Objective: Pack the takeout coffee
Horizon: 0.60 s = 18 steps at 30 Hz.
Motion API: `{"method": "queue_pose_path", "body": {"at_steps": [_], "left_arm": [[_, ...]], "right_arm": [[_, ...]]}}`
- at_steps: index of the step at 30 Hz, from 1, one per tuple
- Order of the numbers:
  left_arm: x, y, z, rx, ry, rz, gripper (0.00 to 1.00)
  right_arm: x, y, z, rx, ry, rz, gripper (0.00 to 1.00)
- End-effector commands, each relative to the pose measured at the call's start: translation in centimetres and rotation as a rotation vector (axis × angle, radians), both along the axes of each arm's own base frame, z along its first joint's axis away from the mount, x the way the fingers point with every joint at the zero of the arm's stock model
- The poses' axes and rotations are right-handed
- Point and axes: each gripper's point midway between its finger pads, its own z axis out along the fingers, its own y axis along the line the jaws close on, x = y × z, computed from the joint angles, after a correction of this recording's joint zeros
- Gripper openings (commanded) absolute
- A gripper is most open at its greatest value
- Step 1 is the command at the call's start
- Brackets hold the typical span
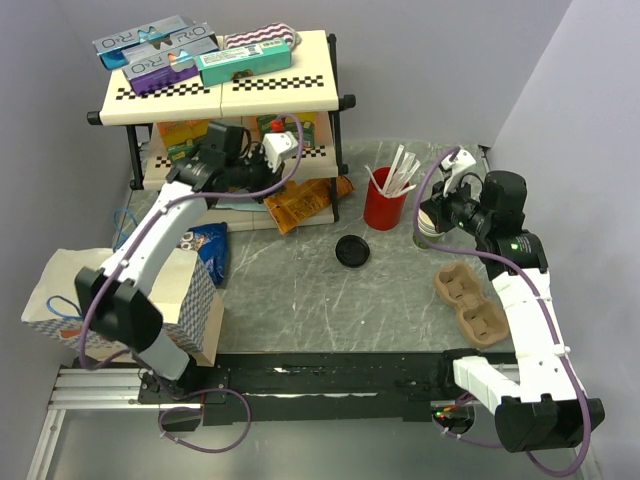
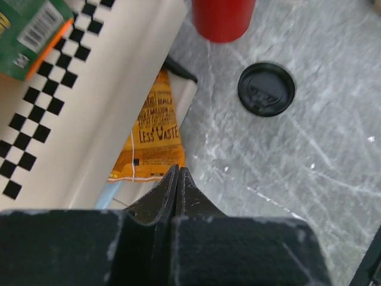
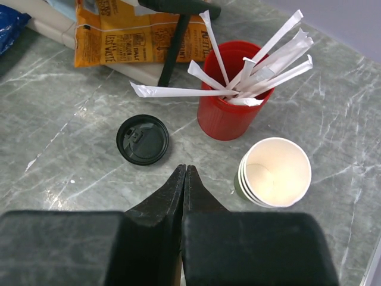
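Note:
A stack of nested green paper cups [image 3: 275, 171], cream-white inside, stands upright just right of the red cup [image 3: 229, 116] of white sticks. The round black lid [image 3: 143, 139] lies flat on the table by itself, left of the red cup [image 1: 384, 205]. My right gripper [image 3: 186, 168] hovers shut and holding nothing, above the table between the lid and the green cups. In the top view it [image 1: 437, 215] covers most of the cups. My left gripper [image 2: 178, 170] is shut and holding nothing over the orange bag [image 2: 152, 134] by the shelf, with the lid [image 2: 266, 89] ahead to its right.
A three-level shelf rack [image 1: 220, 95] with boxes stands at the back left, an orange snack bag [image 1: 300, 205] and a blue bag [image 1: 210, 245] at its foot. A paper bag [image 1: 60, 290] sits at the near left. A cardboard cup carrier [image 1: 470, 300] lies at the right.

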Motion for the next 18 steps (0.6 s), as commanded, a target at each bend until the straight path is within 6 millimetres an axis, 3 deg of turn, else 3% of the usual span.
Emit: {"method": "queue_pose_path", "body": {"at_steps": [1,9,18], "left_arm": [[1.0,0.1,-1.8,0.069,0.054,-0.001,0.01],[4.8,-0.5,-4.0,0.092,0.073,0.059,0.01],[9.7,-0.1,-4.3,0.11,-0.016,0.197,0.01]], "right_arm": [[-0.3,0.3,0.8,0.001,-0.024,0.027,0.0],[0.7,-1.0,0.9,-0.045,0.001,-0.041,0.0],[0.6,-0.8,0.2,-0.02,0.034,-0.04,0.0]]}}
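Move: The black lid lies on the table about 16 cm to the left hand's right, 3 cm back and some 27 cm below it. From this hand the orange packet on the low shelf is about 8 cm ahead, 3 cm right and 23 cm down; the red straw cup is 6 cm ahead, 24 cm right and 22 cm down. From the right hand the lid is roughly 14 cm left, 4 cm ahead and 29 cm down. Down and forward in about equal parts, some 7 cm down and 6 cm ahead, the left hand sinks in beside the shelf board and nears the orange packet, the sinking easing off towards the end. Its closed, empty fingers tip about 10 degrees further down. The right hand, also shut and empty, settles only 1.5 cm lower above the lid and paper cups. ##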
